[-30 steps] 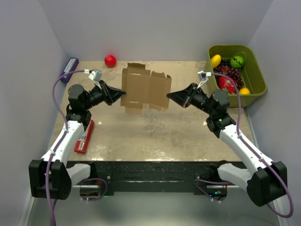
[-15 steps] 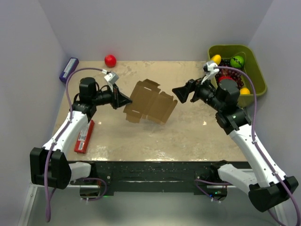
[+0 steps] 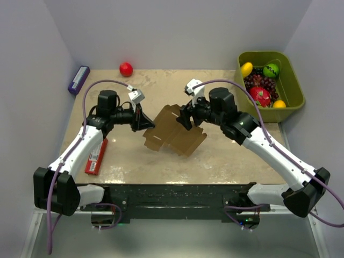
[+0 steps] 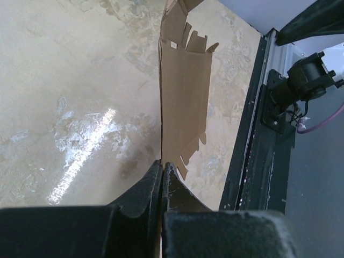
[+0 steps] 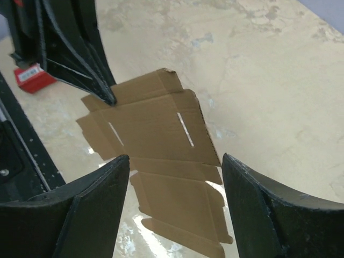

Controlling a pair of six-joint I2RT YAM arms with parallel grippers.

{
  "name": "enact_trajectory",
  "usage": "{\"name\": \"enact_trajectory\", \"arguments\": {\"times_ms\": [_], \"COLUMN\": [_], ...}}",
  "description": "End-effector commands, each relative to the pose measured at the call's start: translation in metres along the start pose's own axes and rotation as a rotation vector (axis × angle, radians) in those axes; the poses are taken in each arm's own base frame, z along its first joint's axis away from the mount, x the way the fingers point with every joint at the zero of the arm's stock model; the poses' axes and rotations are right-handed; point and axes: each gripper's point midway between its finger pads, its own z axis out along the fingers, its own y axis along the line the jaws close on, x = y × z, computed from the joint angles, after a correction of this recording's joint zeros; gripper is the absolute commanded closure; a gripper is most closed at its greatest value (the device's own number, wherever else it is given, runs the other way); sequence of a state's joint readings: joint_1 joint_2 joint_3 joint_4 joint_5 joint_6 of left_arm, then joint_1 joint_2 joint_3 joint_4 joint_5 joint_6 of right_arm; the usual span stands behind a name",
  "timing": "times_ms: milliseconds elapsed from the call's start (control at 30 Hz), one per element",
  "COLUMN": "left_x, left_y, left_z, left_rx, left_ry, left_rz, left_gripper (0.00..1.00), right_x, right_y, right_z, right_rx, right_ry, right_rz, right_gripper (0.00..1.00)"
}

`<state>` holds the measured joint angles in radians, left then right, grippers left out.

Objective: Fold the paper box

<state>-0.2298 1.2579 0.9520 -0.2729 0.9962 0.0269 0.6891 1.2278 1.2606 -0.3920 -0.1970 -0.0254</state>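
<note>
The paper box [image 3: 183, 140] is a flat brown cardboard blank with creases, slots and tabbed flaps, hanging tilted just above the table's middle. My left gripper [image 3: 147, 125] is shut on its left edge; in the left wrist view the closed jaws [image 4: 162, 165] pinch the sheet [image 4: 185, 91] edge-on. My right gripper [image 3: 185, 120] hovers over the blank's upper part, open and not touching it. Its wrist view shows the blank [image 5: 156, 129] spread below the wide-apart fingers [image 5: 173, 161], with the left gripper's tip [image 5: 106, 94] on the blank's far corner.
A green bin [image 3: 294, 102] of fruit stands at the back right. A red ball [image 3: 126, 69] lies at the back, a purple-blue box [image 3: 79, 79] at the far left edge, and a flat red packet [image 3: 97, 156] under the left arm.
My right gripper has let go of the blank's right edge, opened, and swung left over the sheet. The left gripper has carried the blank lower and toward the middle, tilting it.
</note>
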Motion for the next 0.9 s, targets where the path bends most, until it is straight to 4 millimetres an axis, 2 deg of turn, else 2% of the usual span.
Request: {"name": "enact_trajectory", "arguments": {"times_ms": [0, 267, 367, 400, 533, 567, 633, 667, 733, 767, 800, 833, 867], "left_x": [-0.015, -0.012, -0.011, -0.011, -0.012, -0.013, -0.015, -0.016, -0.018, -0.020, -0.020, -0.024, -0.027], "left_y": [-0.013, -0.022, -0.024, -0.024, -0.023, -0.023, -0.023, -0.024, -0.022, -0.017, -0.013, -0.010, 0.002], "left_z": [-0.001, 0.001, 0.002, 0.002, 0.001, 0.001, 0.000, -0.001, -0.001, -0.001, -0.002, -0.002, -0.005], "left_rx": [0.051, 0.086, 0.092, 0.091, 0.082, 0.080, 0.075, 0.069, 0.053, 0.022, 0.001, -0.025, -0.109], "left_ry": [-0.016, -0.001, 0.004, 0.004, 0.002, 0.001, -0.005, -0.009, -0.013, -0.016, -0.017, -0.024, -0.031], "left_rz": [0.069, 0.077, 0.081, 0.084, 0.089, 0.094, 0.106, 0.114, 0.121, 0.121, 0.123, 0.134, 0.130], "left_gripper": [1.00, 1.00, 1.00, 1.00, 1.00, 1.00, 1.00, 1.00, 1.00, 0.96, 0.83, 0.66, 0.34], "right_x": [-0.012, -0.006, -0.003, -0.001, 0.003, 0.007, 0.008, 0.014, 0.015, 0.023, 0.021, 0.021, 0.031], "right_y": [-0.016, -0.026, -0.025, -0.024, -0.018, -0.018, -0.015, -0.016, -0.016, -0.011, -0.011, -0.011, -0.008], "right_z": [0.000, 0.011, 0.015, 0.017, 0.020, 0.021, 0.021, 0.022, 0.022, 0.024, 0.025, 0.023, 0.025], "right_rx": [0.117, 0.180, 0.170, 0.166, 0.145, 0.144, 0.133, 0.133, 0.134, 0.113, 0.111, 0.111, 0.104], "right_ry": [-0.007, 0.046, 0.056, 0.062, 0.065, 0.071, 0.067, 0.077, 0.065, 0.072, 0.055, 0.041, 0.052], "right_rz": [-0.080, -0.116, -0.116, -0.116, -0.117, -0.113, -0.112, -0.106, -0.101, -0.091, -0.087, -0.081, -0.063], "right_gripper": [0.30, 0.33, 0.41, 0.49, 0.67, 0.76, 0.84, 0.93, 1.00, 1.00, 1.00, 1.00, 1.00]}}
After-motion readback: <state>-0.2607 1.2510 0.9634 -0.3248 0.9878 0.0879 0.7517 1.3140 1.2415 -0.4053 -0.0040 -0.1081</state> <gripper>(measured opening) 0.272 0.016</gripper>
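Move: The right hand, open, has the right-hand edge of the paper box's raised panel about 2 cm ahead of its fingertips, straight in line sideways and 3 cm below. The left fingertips, pinching the box's other side, lie roughly 15 cm left, 2 cm back and 8 cm below the right hand; the loose lower panel's middle is about 9 cm back and 10 cm below it. From the left hand, the right-hand edge is some 15 cm right, 4 cm ahead and 5 cm up. The right hand sinks about 3 cm and eases 2 cm forward over the raised panel's right-hand edge, its fingertips dipping some 10 degrees, then shuts its wide-open fingers to pinch the edge and starts to sink further with it. The left hand keeps its pinch on the other side, drawing back a little over 1 cm, and right at the end begins to open around the cardboard. ##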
